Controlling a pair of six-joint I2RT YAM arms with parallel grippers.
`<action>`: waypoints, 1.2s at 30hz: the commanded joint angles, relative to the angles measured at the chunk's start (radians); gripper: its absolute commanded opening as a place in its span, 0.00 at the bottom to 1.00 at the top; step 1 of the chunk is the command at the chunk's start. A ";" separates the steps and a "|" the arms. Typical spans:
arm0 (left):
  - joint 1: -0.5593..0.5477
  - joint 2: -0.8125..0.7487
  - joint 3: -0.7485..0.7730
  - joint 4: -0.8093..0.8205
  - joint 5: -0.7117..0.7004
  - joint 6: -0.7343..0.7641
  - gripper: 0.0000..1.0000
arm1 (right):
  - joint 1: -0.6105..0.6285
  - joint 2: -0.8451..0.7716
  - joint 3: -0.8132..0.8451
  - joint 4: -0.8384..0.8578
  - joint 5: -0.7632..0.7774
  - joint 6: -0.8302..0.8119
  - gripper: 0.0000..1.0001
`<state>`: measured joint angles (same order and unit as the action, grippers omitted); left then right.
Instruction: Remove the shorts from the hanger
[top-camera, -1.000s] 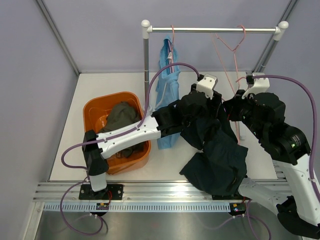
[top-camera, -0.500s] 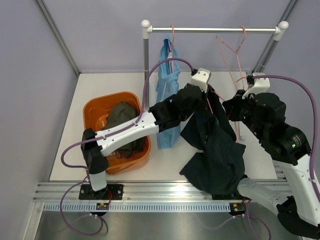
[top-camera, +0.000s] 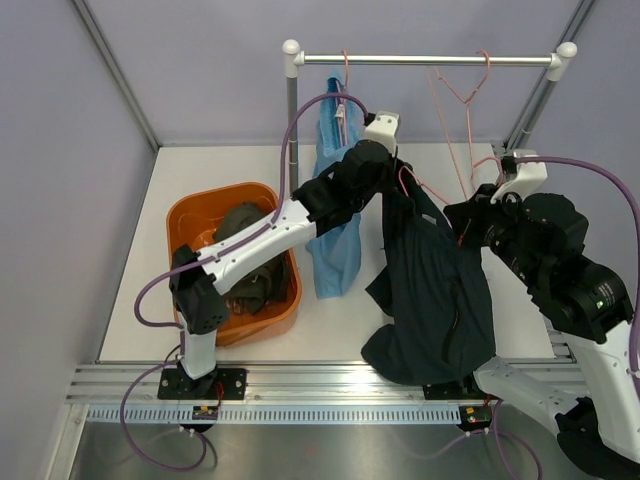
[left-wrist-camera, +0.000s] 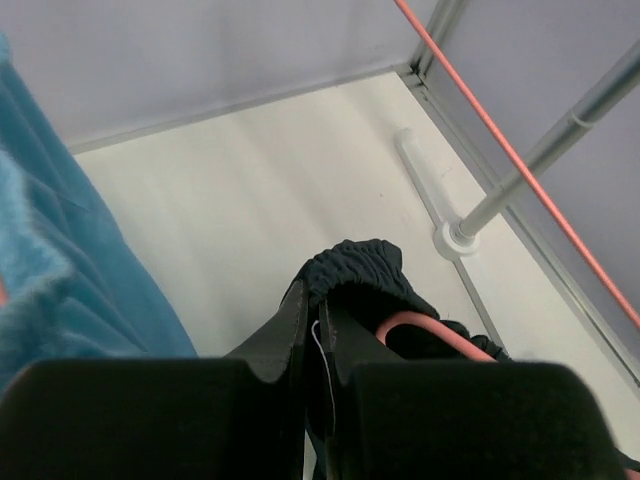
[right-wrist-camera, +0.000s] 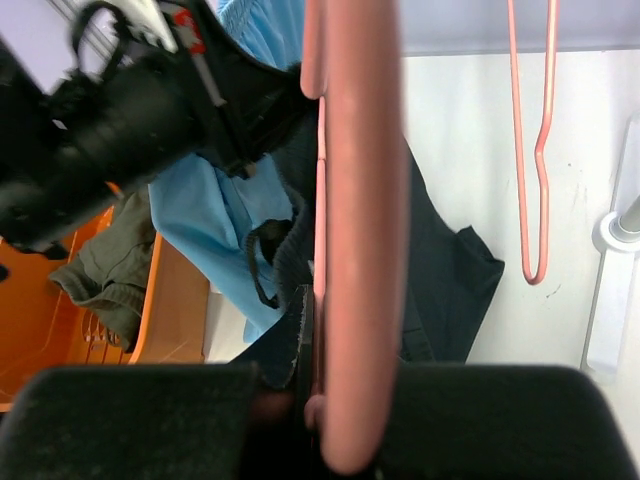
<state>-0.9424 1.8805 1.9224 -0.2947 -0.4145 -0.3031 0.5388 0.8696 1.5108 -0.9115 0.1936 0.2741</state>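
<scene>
The dark navy shorts (top-camera: 435, 290) drape from a pink hanger (top-camera: 421, 188) down to the table. My left gripper (top-camera: 388, 183) is shut on their gathered waistband (left-wrist-camera: 362, 262), with the hanger's pink wire (left-wrist-camera: 425, 325) just right of the jaws. My right gripper (top-camera: 463, 228) is shut on that hanger (right-wrist-camera: 356, 250); the navy cloth (right-wrist-camera: 445, 265) hangs beyond it. The light blue shorts (top-camera: 335, 200) hang from the rail on their own hanger. The dark olive shorts (top-camera: 245, 255) lie in the orange basket (top-camera: 190, 215).
An empty pink hanger (top-camera: 466, 92) hangs on the rail (top-camera: 430, 60) at the right. The rack's left post (top-camera: 292, 120) stands behind the basket; its right foot (left-wrist-camera: 455, 236) is on the table. Grey walls enclose the white table (top-camera: 200, 170).
My left gripper has shut on the navy waistband and pulled it back to the left, stretching the shorts. The right gripper has kept its grip on the hanger, shifting slightly.
</scene>
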 joint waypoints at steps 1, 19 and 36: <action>0.010 0.035 0.052 0.016 0.041 0.018 0.06 | 0.007 -0.023 0.038 0.011 -0.011 0.001 0.00; -0.244 -0.337 -0.410 0.244 0.301 0.300 0.00 | 0.007 0.055 -0.001 0.141 0.156 -0.059 0.00; -0.539 -0.886 -0.363 0.104 -0.108 0.594 0.06 | 0.006 0.319 0.158 0.257 0.222 -0.085 0.00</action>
<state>-1.4818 1.0752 1.3968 -0.2554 -0.4026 0.2092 0.5388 1.2072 1.5883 -0.7242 0.3840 0.2047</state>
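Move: The left fingers already pinch the black shorts' waistband; the held hanger's tip is inside it, about 4 cm to their right. The orange bin is roughly 34 cm left of this hand, 10 cm back and 27 cm lower. Blue shorts hang some 11 cm left, 5 cm ahead and 8 cm lower. From the right hand, which holds the hanger, the rail is about 22 cm straight ahead and 12 cm up; an empty hanger hangs 18 cm ahead, 3 cm right. Keeping its pinch on the black waistband, the left hand draws it off the hanger's tip, first down about 7 cm, then sweeping back some 30 cm, and ends rising and swinging left while turning clockwise and tipping its fingers up. The right hand keeps its grip on the hanger, almost still at first, then carries it forward about 11 cm towards the rail. ##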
